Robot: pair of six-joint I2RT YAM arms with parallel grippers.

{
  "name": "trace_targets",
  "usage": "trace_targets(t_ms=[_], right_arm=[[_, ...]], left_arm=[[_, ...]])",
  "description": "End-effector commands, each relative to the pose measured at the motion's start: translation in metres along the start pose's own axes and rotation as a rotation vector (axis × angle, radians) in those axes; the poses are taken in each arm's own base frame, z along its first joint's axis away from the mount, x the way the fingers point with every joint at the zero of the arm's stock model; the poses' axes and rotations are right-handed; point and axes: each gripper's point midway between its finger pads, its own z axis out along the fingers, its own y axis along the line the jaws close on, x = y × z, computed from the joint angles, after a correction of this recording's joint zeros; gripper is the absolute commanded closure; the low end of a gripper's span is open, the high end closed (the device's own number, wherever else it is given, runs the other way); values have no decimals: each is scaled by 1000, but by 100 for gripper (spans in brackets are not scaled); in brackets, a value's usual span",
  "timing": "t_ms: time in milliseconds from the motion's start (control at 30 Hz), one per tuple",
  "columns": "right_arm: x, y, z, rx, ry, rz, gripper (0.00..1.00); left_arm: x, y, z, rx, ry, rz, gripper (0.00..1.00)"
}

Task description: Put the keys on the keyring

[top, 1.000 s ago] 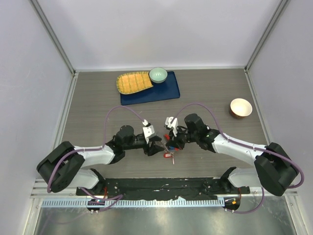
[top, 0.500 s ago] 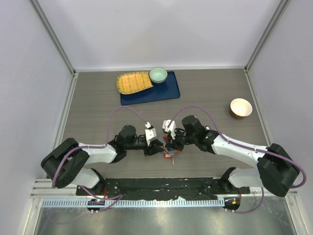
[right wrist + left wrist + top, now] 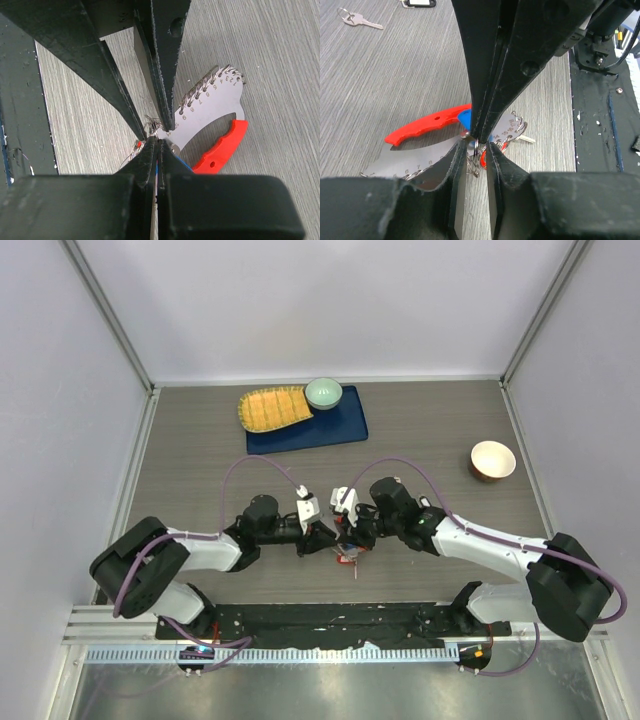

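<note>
The keyring is a tangle of grey rings on a numbered metal plate (image 3: 507, 127) with a curved red tag (image 3: 425, 125), held up off the table between both arms (image 3: 348, 552). My right gripper (image 3: 159, 142) reaches over it, shut on the blue key (image 3: 464, 117), whose blue edge shows between the pads. My left gripper (image 3: 476, 147) faces it tip to tip. Its jaws stand narrowly apart, one on each side of an upright metal ring (image 3: 476, 150). A red key head (image 3: 484, 159) peeks out beside that ring. The red tag (image 3: 222, 145) also shows in the right wrist view.
A bare silver key (image 3: 357, 19) and a black tag (image 3: 417, 2) lie farther off on the table. At the back are a blue tray (image 3: 330, 428), a yellow woven dish (image 3: 272, 408) and a green bowl (image 3: 323, 392). A tan bowl (image 3: 492, 460) stands at the right.
My left gripper has narrowed its jaws round the ring. The right gripper shifted slightly left, still shut.
</note>
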Motion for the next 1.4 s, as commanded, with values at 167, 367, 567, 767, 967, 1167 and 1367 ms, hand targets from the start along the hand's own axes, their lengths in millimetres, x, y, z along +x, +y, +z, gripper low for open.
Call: trace_targets(t_ms=[167, 367, 567, 767, 967, 1167, 1367], right_arm=[[-37, -5, -7, 27, -99, -40, 99], [-44, -8, -8, 44, -125, -50, 99], [-49, -13, -11, 79, -144, -30, 94], [-53, -23, -21, 176, -180, 33, 65], [-46, -26, -32, 241, -213, 39, 62], [-44, -26, -29, 239, -219, 16, 63], [-39, -25, -21, 218, -214, 11, 62]], left_arm=[[-22, 1, 5, 9, -91, 2, 89], [-19, 0, 5, 19, -71, -1, 100], [-16, 1, 3, 7, -44, -9, 100], [-27, 15, -6, -112, -103, 2, 100], [-46, 18, -16, -174, -211, -11, 100], [-54, 22, -19, -207, -271, -37, 100], [-56, 22, -19, -207, -297, -63, 100]])
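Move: The keyring's small metal ring is pinched in the right fingertips, and sits between the left hand's half-open pads, about 1 cm to the left hand's right. Those left pads, where the ring is being handed over, are roughly 1 cm to the right hand's left, level with it. From the left hand, the red handle is some 4 cm ahead, 2 cm right and 3 cm lower, and the blue tag 2 cm right and 2 cm below. The loose key lies on the table about 13 cm ahead, 13 cm right and 10 cm below. The keyring changes hands: the left fingers shut fully on its ring while the right still holds, then the right fingers open a little over a third and come free, rising about 3 cm and going forward 2 cm, easing right. The left lifts the keyring some 3 cm, forward and slightly left, turning about 15 degrees counter-clockwise as its fingertips tilt up. ##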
